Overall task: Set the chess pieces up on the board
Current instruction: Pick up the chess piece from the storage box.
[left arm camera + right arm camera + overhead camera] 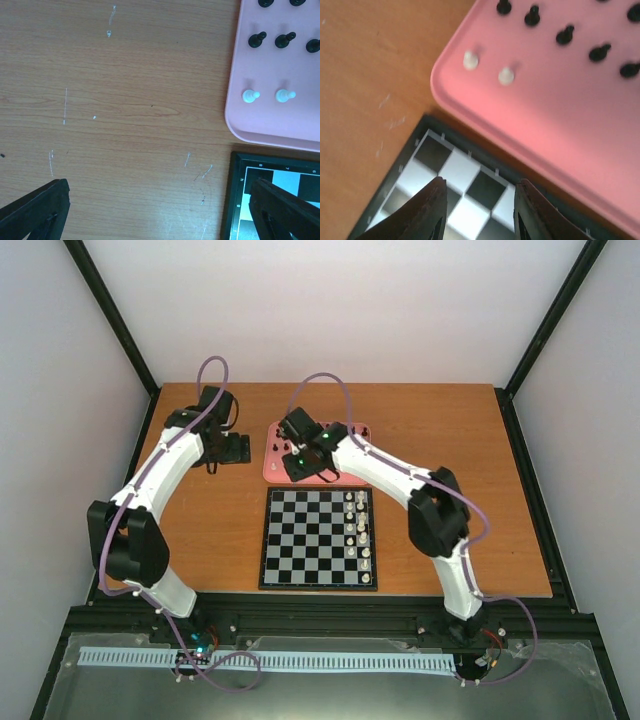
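Note:
The board (pixel 300 540) lies in front of the arms, with cream-white chess pieces (pixel 357 535) lined up in its two right columns. Behind it, the pink tray (pixel 275 465) holds black pieces (pixel 564 34) and two white pieces (pixel 470 60). My right gripper (pixel 479 210) hovers over the board's far left corner (pixel 445 165) beside the tray edge, open with nothing between its fingers. My left gripper (pixel 160 210) stands wide open over bare table, left of the tray (pixel 265 125) and the board corner (pixel 237 200). Two white pawns (pixel 250 96) and black pawns (pixel 257 39) show on the tray.
The right arm (pixel 380 470) reaches across the tray and hides part of it. The wooden table (pixel 200 530) is bounded by black frame posts and white walls at the back and sides.

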Controlling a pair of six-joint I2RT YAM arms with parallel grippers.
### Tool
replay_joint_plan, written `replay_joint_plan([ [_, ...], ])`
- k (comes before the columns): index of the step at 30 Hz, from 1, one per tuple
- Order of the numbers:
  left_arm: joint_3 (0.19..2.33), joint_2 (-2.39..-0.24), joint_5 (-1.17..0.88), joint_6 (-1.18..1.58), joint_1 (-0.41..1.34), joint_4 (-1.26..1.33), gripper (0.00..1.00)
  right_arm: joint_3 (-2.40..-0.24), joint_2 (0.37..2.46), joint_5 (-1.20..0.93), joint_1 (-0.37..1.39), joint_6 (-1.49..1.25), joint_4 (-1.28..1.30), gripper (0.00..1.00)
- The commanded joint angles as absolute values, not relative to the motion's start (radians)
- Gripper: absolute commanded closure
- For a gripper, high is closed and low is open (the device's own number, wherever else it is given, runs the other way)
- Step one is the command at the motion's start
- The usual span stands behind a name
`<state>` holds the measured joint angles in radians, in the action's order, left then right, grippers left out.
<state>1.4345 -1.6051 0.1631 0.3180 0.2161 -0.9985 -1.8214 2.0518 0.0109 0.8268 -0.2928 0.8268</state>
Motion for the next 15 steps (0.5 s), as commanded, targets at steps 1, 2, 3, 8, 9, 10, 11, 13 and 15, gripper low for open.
replay_joint_plan([
  [1, 1.481, -1.570, 0.163, 0.324, 0.221, -1.017, 0.00, -2.006, 2.223, 0.031, 0.801, -0.273, 0.839, 0.57],
  [2, 1.481, -1.568, 0.162, 0.324, 0.221, -1.017, 0.00, -2.035, 2.259, 0.022, 0.795, -0.275, 0.835, 0.57],
  [3, 1.479, -1.566, 0.158, 0.325, 0.220, -1.018, 0.00, -2.062, 2.291, 0.013, 0.789, -0.276, 0.831, 0.57],
  [8, 1.464, -1.556, 0.160, 0.322, 0.221, -1.014, 0.00, -2.210, 2.435, -0.043, 0.755, -0.250, 0.842, 0.58],
  [9, 1.460, -1.555, 0.163, 0.322, 0.221, -1.014, 0.00, -2.243, 2.457, -0.049, 0.749, -0.246, 0.849, 0.58],
  [10, 1.459, -1.554, 0.164, 0.322, 0.221, -1.013, 0.00, -2.265, 2.474, -0.059, 0.745, -0.239, 0.854, 0.58],
  [11, 1.457, -1.556, 0.163, 0.322, 0.221, -1.012, 0.00, -2.281, 2.491, -0.062, 0.742, -0.232, 0.855, 0.58],
  [13, 1.457, -1.560, 0.163, 0.321, 0.221, -1.010, 0.00, -2.303, 2.515, -0.059, 0.739, -0.225, 0.862, 0.58],
  [15, 1.459, -1.567, 0.161, 0.322, 0.221, -1.008, 0.00, -2.314, 2.531, -0.057, 0.736, -0.218, 0.864, 0.58],
])
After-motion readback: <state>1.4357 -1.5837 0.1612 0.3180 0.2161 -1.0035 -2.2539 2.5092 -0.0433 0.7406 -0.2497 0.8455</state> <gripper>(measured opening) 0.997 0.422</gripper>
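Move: The right of the two white pawns left in the pink storage box stands about 9 cm ahead of the right hand, 4 cm to its left and some 11 cm below it. The other white pawn is about 3 cm left of that one, and the nearest black pawn is 5 cm straight beyond it. The chess board's middle lies roughly 11 cm back and 5 cm right of the hand. From the left hand, the target pawn is about 7 cm ahead, 12 cm right and 15 cm down. From above the far edge of the chess board, the right hand swoops out over the pink storage box towards the right one of the two remaining white pawns, some 9 cm forward and about as far down, with a drift of about 3 cm to the left. It runs mostly forward at first, then mostly down, and slows just above and short of the pawn, fingers kept part open and pointing down with an outward slant, touching nothing yet. ##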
